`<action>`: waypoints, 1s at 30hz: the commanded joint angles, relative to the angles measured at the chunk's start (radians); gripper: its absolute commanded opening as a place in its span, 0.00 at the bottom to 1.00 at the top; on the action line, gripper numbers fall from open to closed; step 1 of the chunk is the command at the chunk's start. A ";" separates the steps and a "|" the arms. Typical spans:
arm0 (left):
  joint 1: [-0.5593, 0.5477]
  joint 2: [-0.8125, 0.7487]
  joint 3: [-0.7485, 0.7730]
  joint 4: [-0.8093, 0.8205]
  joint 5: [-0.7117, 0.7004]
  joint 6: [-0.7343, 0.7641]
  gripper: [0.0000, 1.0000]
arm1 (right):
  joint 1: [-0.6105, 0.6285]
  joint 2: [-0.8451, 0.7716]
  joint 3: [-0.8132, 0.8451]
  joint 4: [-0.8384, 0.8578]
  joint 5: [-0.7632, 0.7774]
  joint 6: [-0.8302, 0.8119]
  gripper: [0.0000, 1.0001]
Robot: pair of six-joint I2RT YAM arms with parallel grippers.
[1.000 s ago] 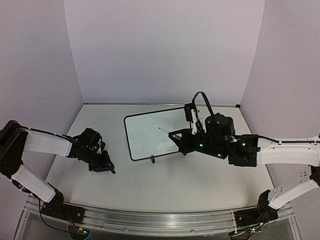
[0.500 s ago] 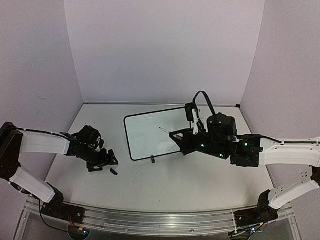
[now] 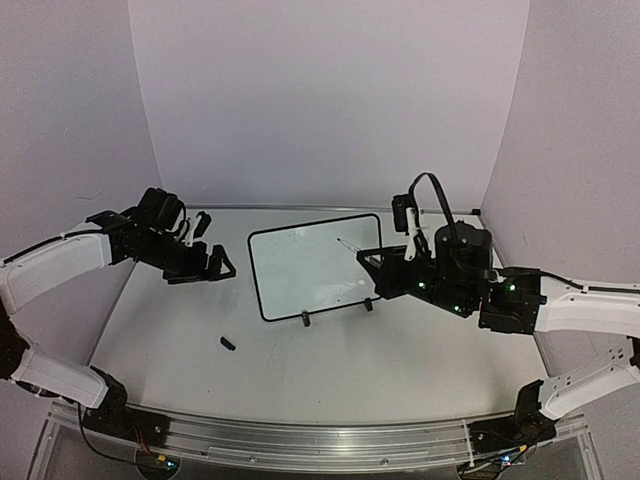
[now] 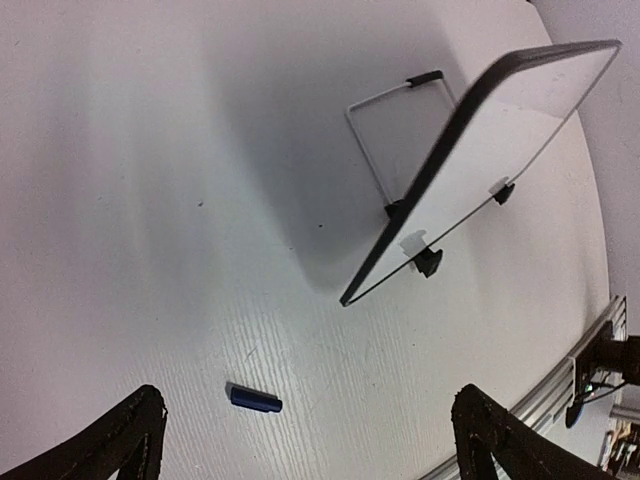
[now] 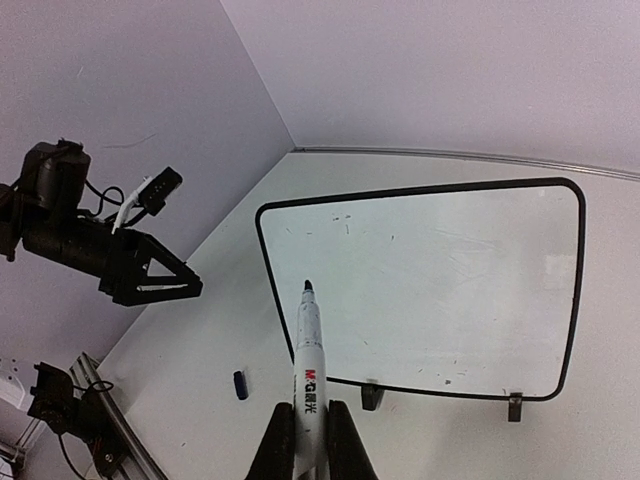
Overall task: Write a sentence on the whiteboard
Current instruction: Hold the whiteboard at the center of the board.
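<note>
The whiteboard (image 3: 310,268) stands tilted on its small black feet at mid-table; its face (image 5: 430,285) carries only faint specks, and no sentence shows on it. My right gripper (image 5: 308,440) is shut on a white marker (image 5: 309,350), uncapped, with its dark tip held in front of the board. In the top view that gripper (image 3: 375,265) sits at the board's right edge. My left gripper (image 3: 218,245) hangs open and empty in the air left of the board. From its wrist view the board (image 4: 500,140) shows at a steep slant, above the gripper (image 4: 310,430).
A small blue marker cap (image 3: 228,344) lies loose on the table in front of the board's left corner, and shows too as the cap (image 4: 255,399) and the cap (image 5: 240,384). The board's wire stand (image 4: 395,115) props it from behind. Walls close in the back and sides.
My left gripper opened and let the blue cap drop onto the table, then rose and swung back toward the board's left side. The right arm with the marker shifted slightly right.
</note>
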 commanded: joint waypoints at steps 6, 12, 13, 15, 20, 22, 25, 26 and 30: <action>0.000 0.164 0.182 0.083 0.249 0.128 0.95 | 0.002 -0.023 -0.013 -0.009 0.033 0.017 0.00; -0.034 0.253 0.230 0.124 0.286 0.090 0.81 | 0.002 -0.014 -0.015 -0.008 0.038 0.026 0.00; -0.041 0.266 0.240 0.121 0.279 0.091 0.78 | 0.002 -0.012 -0.015 -0.008 0.037 0.025 0.00; -0.046 0.285 0.252 0.118 0.265 0.091 0.73 | 0.002 -0.007 -0.012 -0.008 0.035 0.025 0.00; -0.055 0.314 0.281 0.128 0.251 0.082 0.69 | 0.002 -0.006 -0.016 -0.007 0.033 0.030 0.00; -0.066 0.329 0.293 0.135 0.252 0.077 0.66 | 0.003 -0.009 -0.020 -0.006 0.033 0.034 0.00; -0.076 0.348 0.307 0.135 0.247 0.080 0.66 | 0.001 -0.012 -0.026 -0.005 0.036 0.035 0.00; -0.079 0.358 0.314 0.134 0.245 0.082 0.65 | 0.002 -0.014 -0.028 -0.005 0.035 0.037 0.00; -0.086 0.381 0.333 0.129 0.243 0.087 0.65 | 0.003 -0.022 -0.035 -0.005 0.035 0.038 0.00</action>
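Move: The whiteboard's left edge is the near target: its middle is about 9 cm to the right of my left hand, 5 cm ahead and 7 cm lower. The whiteboard's centre is roughly 23 cm right, 8 cm ahead and 7 cm below. The pen cap lies on the table, some 4 cm back from that hand, not off to either side, 16 cm down. From my right hand, the whiteboard's centre is about 15 cm ahead, 11 cm left and 20 cm lower. I carry my left hand about 10 cm to the right and some 4 cm forward, nearly level, quick at first and then slowing as it reaches the whiteboard's left edge. I turn it about 15 degrees clockwise, narrow the wide-open fingers to about two thirds, and bring a fingertip against the frame there. ##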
